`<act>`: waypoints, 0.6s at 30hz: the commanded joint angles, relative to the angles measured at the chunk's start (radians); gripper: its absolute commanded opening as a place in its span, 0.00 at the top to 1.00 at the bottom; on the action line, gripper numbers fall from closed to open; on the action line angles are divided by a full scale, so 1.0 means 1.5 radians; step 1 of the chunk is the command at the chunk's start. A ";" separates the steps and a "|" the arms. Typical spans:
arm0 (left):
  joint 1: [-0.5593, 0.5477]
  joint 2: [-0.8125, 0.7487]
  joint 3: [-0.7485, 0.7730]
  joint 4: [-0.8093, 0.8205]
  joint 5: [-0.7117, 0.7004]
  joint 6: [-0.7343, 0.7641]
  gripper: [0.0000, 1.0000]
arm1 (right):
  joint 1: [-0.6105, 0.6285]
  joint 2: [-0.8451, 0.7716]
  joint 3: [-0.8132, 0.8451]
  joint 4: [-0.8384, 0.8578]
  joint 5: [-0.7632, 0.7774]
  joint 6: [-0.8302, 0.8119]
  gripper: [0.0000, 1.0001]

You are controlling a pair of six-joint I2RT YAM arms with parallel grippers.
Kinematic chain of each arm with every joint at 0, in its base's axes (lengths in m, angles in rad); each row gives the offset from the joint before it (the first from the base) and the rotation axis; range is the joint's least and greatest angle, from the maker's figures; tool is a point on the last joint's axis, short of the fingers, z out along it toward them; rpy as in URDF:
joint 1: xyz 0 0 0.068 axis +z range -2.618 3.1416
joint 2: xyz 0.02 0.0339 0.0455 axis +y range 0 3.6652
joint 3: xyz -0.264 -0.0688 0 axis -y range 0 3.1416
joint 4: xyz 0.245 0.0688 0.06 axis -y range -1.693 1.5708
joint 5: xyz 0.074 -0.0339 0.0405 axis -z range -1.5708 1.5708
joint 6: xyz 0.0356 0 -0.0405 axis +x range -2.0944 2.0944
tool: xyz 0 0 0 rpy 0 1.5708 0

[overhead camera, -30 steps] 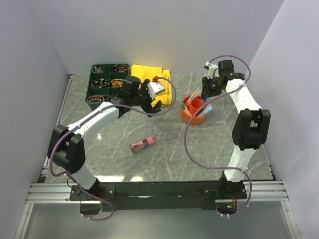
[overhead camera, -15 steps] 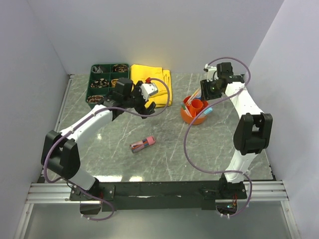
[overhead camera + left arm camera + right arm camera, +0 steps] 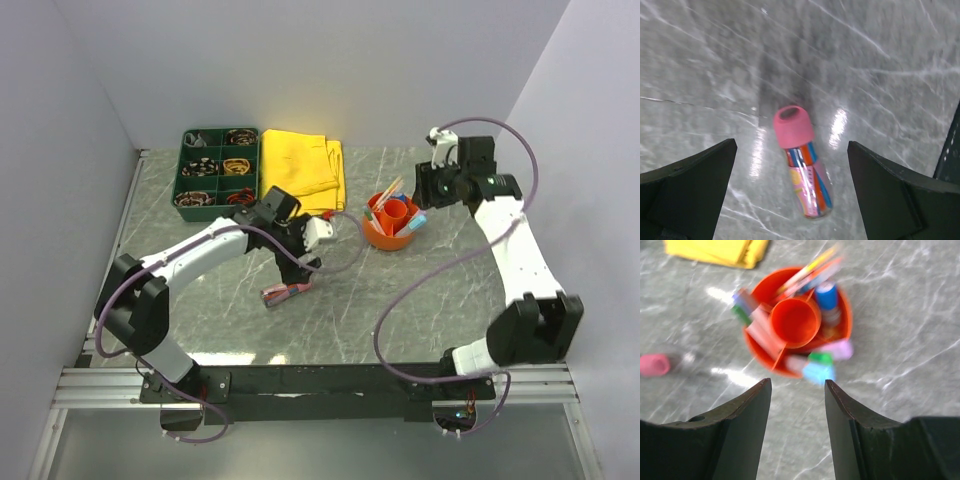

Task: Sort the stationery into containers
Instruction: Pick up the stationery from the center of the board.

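A clear case of coloured pens with a pink cap [image 3: 802, 165] lies on the marble table, also visible in the top view as the case [image 3: 285, 291]. My left gripper [image 3: 791, 145] hovers directly over it, wide open, one finger on each side and nothing held; from above the left gripper [image 3: 297, 263] sits just behind the case. The round orange pot [image 3: 846, 315] holds several pens and markers [image 3: 827, 292]. My right gripper [image 3: 797, 383] is open and empty, just short of the pot [image 3: 375, 232], with the right gripper [image 3: 428, 190] at its right side. The dark green tray [image 3: 218, 150] stands far left.
A folded yellow cloth [image 3: 300, 165] lies between the tray and the pot, also seen as the cloth [image 3: 715, 250]. The tray's compartments hold small coiled bits. White walls close in the table on the left, back and right. Purple cables loop off both arms.
The left arm swung from over the yellow cloth toward the near side and now hovers over the pink-capped case. The right gripper opened wider and drew back to the right of the pot.
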 commanded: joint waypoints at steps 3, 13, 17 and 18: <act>-0.027 0.001 -0.028 -0.061 -0.088 0.031 0.00 | 0.000 -0.156 -0.132 0.011 -0.062 0.027 0.44; -0.027 -0.021 -0.159 -0.006 -0.198 0.060 0.01 | -0.029 -0.259 -0.213 0.018 -0.106 0.052 0.44; -0.027 0.003 -0.157 0.010 -0.197 0.051 0.03 | -0.034 -0.265 -0.204 0.014 -0.117 0.055 0.43; -0.027 0.006 -0.156 0.013 -0.185 0.047 0.04 | -0.046 -0.267 -0.203 0.014 -0.131 0.057 0.43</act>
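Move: The stationery still lying out, the pink-capped pen case, lies about 5 cm left of the open left hand, 3 cm back and 11 cm below. The orange container stands some 12 cm ahead and 21 cm to that hand's right; the yellow cloth lies about 22 cm straight ahead, both roughly 10 cm lower. From the right hand, the pen case is about 33 cm left, 16 cm back and 22 cm down. Open left hand sinks about 9 cm and leftward towards the pen case, fingers steepening; right hand backs off. ##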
